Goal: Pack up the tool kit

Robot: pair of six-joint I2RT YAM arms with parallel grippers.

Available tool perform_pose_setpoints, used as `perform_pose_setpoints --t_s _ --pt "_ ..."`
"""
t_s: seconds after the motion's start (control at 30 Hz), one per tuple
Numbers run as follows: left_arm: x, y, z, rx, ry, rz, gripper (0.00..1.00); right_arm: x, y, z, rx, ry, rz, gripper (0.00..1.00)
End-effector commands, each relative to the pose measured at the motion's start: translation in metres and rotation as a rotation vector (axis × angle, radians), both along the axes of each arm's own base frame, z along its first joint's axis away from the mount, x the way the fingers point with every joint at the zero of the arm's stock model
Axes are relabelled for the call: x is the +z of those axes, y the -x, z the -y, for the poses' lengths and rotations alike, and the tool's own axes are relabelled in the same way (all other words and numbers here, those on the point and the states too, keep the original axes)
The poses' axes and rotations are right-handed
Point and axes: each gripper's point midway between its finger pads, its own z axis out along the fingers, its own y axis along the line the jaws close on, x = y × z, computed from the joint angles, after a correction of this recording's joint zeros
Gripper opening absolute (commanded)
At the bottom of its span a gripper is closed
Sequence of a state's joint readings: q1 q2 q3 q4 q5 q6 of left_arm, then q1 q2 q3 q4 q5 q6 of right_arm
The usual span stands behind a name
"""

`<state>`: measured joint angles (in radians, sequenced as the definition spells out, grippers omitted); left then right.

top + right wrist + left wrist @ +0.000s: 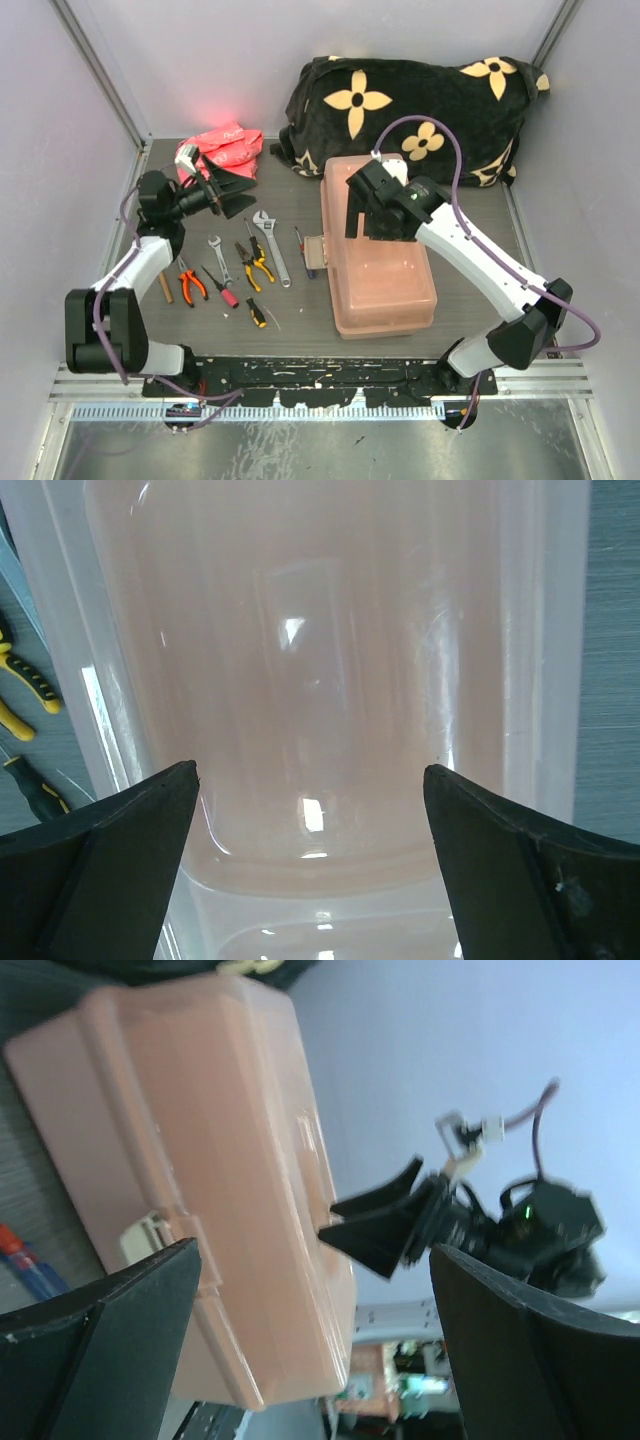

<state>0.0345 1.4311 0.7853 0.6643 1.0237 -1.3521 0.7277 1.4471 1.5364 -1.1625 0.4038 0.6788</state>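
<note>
The salmon-pink toolbox (380,262) lies closed on the table, its latch (316,250) facing left. My right gripper (374,226) hovers just over its lid, open, with nothing between the fingers. The right wrist view shows the lid (320,660) filling the gap of the right gripper (310,772). My left gripper (240,192) is open and empty at the far left, raised and pointing at the toolbox (200,1160). Left of the box lie a large silver wrench (272,245), a small wrench (220,258), yellow-handled pliers (258,264), orange pliers (190,284) and screwdrivers (256,312).
A bright pink bag (225,150) lies behind the left gripper. Black fabric with yellow flowers (420,100) is piled at the back, touching the toolbox's far end. Grey walls close in both sides. The arm bases and rail (320,375) run along the near edge.
</note>
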Motion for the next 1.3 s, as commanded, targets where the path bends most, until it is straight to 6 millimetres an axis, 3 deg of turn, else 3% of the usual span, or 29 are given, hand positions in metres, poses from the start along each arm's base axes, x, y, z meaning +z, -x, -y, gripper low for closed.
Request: perform_pose_setpoints --t_s 0.0,0.1,0.23,0.37,0.5,0.63,0.9,1.27 --pt "0.003 0.035 0.036 -0.132 -0.159 0.039 0.98 0.044 -0.012 0.028 -0.051 0.012 0.044 1.00" --pt "-0.001 0.041 0.061 -0.146 -0.173 0.011 0.98 0.068 -0.028 0.062 -0.107 0.029 0.102 1.00" --pt "-0.012 0.046 0.092 -0.166 -0.220 -0.007 0.98 0.079 -0.039 0.112 -0.179 0.056 0.135 1.00" --pt "-0.024 0.049 0.122 -0.211 -0.264 -0.006 0.98 0.069 -0.036 0.155 -0.247 0.091 0.118 1.00" --pt "-0.035 0.047 0.143 -0.251 -0.313 -0.012 0.98 0.037 -0.026 0.187 -0.305 0.084 0.056 1.00" --pt "-0.044 0.044 0.159 -0.284 -0.336 -0.024 0.98 0.000 -0.014 0.193 -0.313 0.050 -0.011 1.00" --pt "-0.060 0.040 0.178 -0.319 -0.352 -0.044 0.98 -0.067 0.009 0.175 -0.265 -0.028 -0.149 1.00" --pt "-0.022 0.040 0.199 -0.349 -0.259 0.033 0.98 -0.112 0.033 0.163 -0.219 -0.076 -0.260 1.00"
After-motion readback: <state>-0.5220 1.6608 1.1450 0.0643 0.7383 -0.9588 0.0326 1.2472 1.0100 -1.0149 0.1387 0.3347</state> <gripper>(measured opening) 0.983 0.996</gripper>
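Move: From the left hand the opened latch lies about 16 cm right, 7 back and 12 below; the toolbox's middle is some 28 right, 8 back and 16 below. On the table 24 cm below, the blue screwdriver is about 14 right and 3 back, the adjustable wrench 6 right and 1 back. For the right hand, low over the lid, the box's right side lies some 12 right, 3 back and 9 below; the latch is about 10 left, 3 back and 7 below. Rightward go both open grippers: the left sweeps in some 18 cm, drawing slightly back and down after a small rise and turning about 20 degrees clockwise, until its fingers reach the lid's left edge just above the latch. The right lifts from over the lid, swings across past its right edge, then sinks about 17 cm and draws back beside the box, fingers tipping steeper down. ##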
